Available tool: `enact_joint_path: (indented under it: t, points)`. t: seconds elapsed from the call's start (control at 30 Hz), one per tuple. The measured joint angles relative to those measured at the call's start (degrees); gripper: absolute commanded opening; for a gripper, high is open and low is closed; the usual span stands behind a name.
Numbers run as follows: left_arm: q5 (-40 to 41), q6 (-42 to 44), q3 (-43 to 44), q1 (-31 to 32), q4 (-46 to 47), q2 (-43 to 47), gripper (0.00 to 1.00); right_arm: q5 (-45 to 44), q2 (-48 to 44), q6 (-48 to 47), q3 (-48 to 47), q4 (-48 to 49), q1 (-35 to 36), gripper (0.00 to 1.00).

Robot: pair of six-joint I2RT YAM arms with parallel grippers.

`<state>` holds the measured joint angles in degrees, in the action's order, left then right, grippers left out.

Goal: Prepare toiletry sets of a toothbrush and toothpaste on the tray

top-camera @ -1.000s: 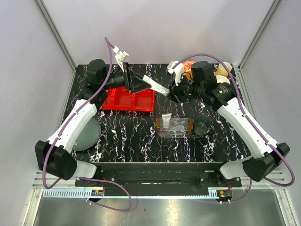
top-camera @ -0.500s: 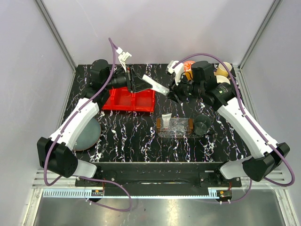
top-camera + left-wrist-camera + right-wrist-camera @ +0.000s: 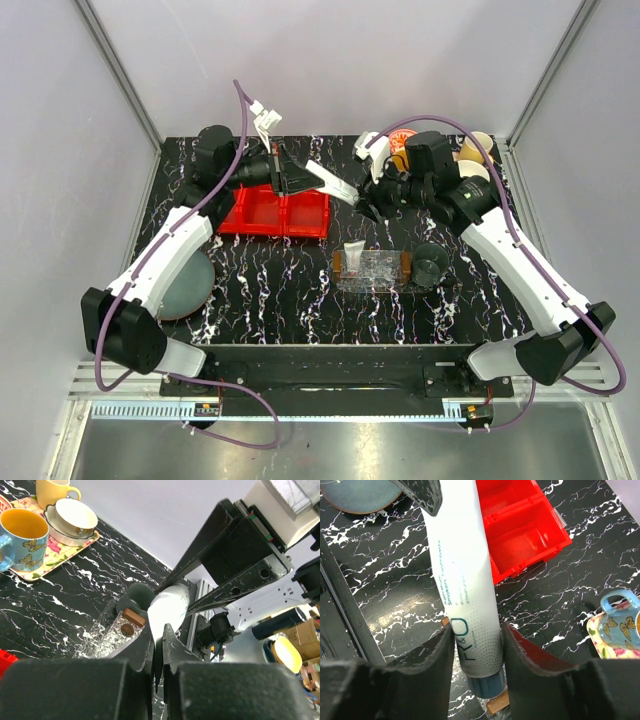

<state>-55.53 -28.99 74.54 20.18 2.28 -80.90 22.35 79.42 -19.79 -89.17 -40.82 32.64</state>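
Note:
A white toothpaste (image 3: 332,182) tube hangs in the air over the back of the table, held at its tail end. My left gripper (image 3: 303,178) is shut on its flat tail; in the left wrist view the tube (image 3: 169,605) runs away from those pinched jaws (image 3: 159,635). My right gripper (image 3: 362,197) is opening at the cap end, its pads still on either side of the tube (image 3: 467,595) just above the blue cap. Below, the clear tray (image 3: 375,270) with orange-brown ends carries a second toothpaste (image 3: 353,252) at its left end. The toothbrush is out of view.
Red bins (image 3: 275,212) lie under the left gripper. A grey plate (image 3: 185,280) sits at the left, and a dark cup (image 3: 432,263) stands beside the tray's right end. A floral tray with mugs (image 3: 50,550) is at the back right.
My left gripper has closed on the tube's tail. The right gripper has started opening at the cap end, barely moving.

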Motion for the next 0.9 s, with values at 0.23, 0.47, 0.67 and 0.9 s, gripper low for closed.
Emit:
enact_joint_path:
  t: [0.23,0.47,0.67,0.9]
  points:
    - [0.5,6.8,3.1,1.9,-5.7,-1.8,0.0,0.7,0.0,0.5,0.3,0.5,0.0,0.8]
    - [2.4,16.3,9.2,3.6,-13.9,-3.0,0.0,-5.2,-1.7,0.3,0.6,0.5,0.0,0.81]
    - [7.5,26.9,17.3,7.3,-22.3,-6.1,0.0,-13.4,-5.4,0.3,0.7,0.7,-1.5,0.8]
    - [15.8,38.1,24.1,13.4,-32.0,-10.5,0.0,-21.8,-9.0,1.2,1.7,0.8,-7.3,0.8]
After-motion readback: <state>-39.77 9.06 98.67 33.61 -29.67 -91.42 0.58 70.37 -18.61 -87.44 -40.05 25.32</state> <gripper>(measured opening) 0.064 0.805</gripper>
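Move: The toothpaste tube is held in both hands. The left hand grips its flat end; the right hand holds it near the cap. From the left hand the clear tray lies about 10 cm right, 3 back and 33 below. The red box's centre is 14 ahead and 16 left. The dark cup stands 14 cm right of the tray, level with it. From the right hand the tray is 3 cm right, 3 back, 29 below; the blue mug 24 ahead, 11 right. The toothpaste tube passes wholly to the left hand: the right fingers open wide and let go of its cap end, then the right hand pulls off about 11 cm to the right, rising and going a little forward while swinging clockwise. The left hand keeps its pinch on the flat end, brings the tube some 5 cm right towards the tray and rolls while tipping its fingers downward, about 30 degrees of turn in all. ##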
